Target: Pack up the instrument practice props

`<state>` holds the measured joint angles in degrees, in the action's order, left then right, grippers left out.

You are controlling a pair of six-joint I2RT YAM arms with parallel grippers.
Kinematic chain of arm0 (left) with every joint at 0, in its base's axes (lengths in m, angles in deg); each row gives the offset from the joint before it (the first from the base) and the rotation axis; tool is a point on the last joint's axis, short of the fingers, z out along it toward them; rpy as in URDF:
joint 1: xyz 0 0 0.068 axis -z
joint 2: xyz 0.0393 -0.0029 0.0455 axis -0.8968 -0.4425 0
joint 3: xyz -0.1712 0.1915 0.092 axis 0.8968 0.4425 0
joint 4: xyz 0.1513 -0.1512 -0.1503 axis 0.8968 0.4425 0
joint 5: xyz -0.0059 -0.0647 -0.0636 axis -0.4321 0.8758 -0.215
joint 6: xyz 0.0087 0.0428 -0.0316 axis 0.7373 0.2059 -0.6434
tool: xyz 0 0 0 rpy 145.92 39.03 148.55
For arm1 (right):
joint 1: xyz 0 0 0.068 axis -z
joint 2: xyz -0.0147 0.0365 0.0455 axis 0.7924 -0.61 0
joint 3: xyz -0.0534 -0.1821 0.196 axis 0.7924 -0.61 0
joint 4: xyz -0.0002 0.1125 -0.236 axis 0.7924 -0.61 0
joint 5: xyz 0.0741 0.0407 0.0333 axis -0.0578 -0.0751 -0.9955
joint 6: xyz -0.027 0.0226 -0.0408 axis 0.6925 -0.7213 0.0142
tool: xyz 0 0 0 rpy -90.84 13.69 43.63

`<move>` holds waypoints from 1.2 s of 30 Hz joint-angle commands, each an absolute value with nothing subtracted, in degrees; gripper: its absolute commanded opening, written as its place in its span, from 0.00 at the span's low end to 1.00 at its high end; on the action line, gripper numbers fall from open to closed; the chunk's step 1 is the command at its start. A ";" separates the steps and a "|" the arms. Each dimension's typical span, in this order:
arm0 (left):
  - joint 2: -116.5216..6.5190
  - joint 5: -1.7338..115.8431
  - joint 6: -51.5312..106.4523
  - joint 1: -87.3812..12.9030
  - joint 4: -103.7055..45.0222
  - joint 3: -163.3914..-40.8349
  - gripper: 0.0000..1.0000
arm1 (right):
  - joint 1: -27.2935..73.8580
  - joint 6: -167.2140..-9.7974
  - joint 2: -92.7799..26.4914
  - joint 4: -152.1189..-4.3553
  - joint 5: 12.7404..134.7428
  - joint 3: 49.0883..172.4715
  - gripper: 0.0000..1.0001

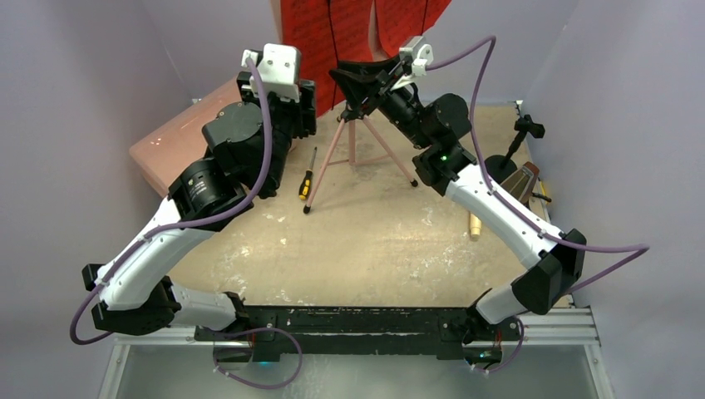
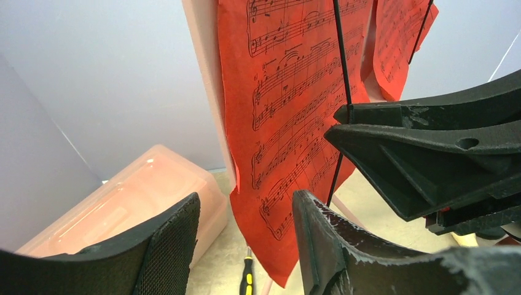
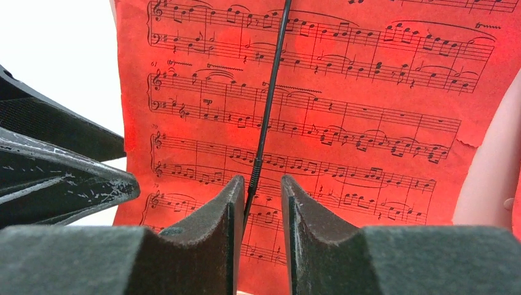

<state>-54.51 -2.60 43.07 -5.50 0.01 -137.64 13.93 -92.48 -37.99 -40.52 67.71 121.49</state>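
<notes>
The red sheet-music pages (image 1: 314,33) hang on the pink tripod music stand (image 1: 356,143) at the back. In the left wrist view the pages (image 2: 295,104) hang just beyond my left gripper (image 2: 246,239), which is open, with the lower page corner showing between its fingers. My right gripper (image 3: 261,203) stands narrowly open around a thin black wire page holder (image 3: 270,92) lying over the pages (image 3: 344,123); the wire runs close to its left finger. The brown metronome (image 1: 522,179) and the cream microphone (image 1: 475,223) lie at the right.
A translucent pink lidded box (image 1: 179,141) sits at the back left, behind my left arm. A yellow-and-black-handled screwdriver (image 1: 308,179) lies beside the stand's legs. A small black round-based stand stands near the right wall. Purple walls close in the table on both sides.
</notes>
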 commanded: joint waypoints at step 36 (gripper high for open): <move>-50.87 -5.20 44.33 -6.21 2.53 -137.72 0.00 | 13.70 -91.24 -36.41 -38.48 71.93 121.96 0.31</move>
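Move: Just 1 cm or so ahead of the left hand, about 1 cm right and 1 cm below, is the lower left edge of the red sheet on the stand. From that hand the black cord crosses the sheet roughly 3 cm farther out, 6 cm right and 3 cm higher; the screwdriver lies on the table about 11 cm ahead, 4 cm right and 50 cm below. The right hand is at the cord, with the sheet edge some 5 cm left of it, 2 cm back and 4 cm lower. Easing forward and down by little more than 1 cm each, slightly rightward too, the left hand brings its open fingers around the sheet's lower left edge, shuts them fully to pinch the paper, then draws about 1 cm left and back. The right hand holds nearly still at the cord, its opening unchanged. ##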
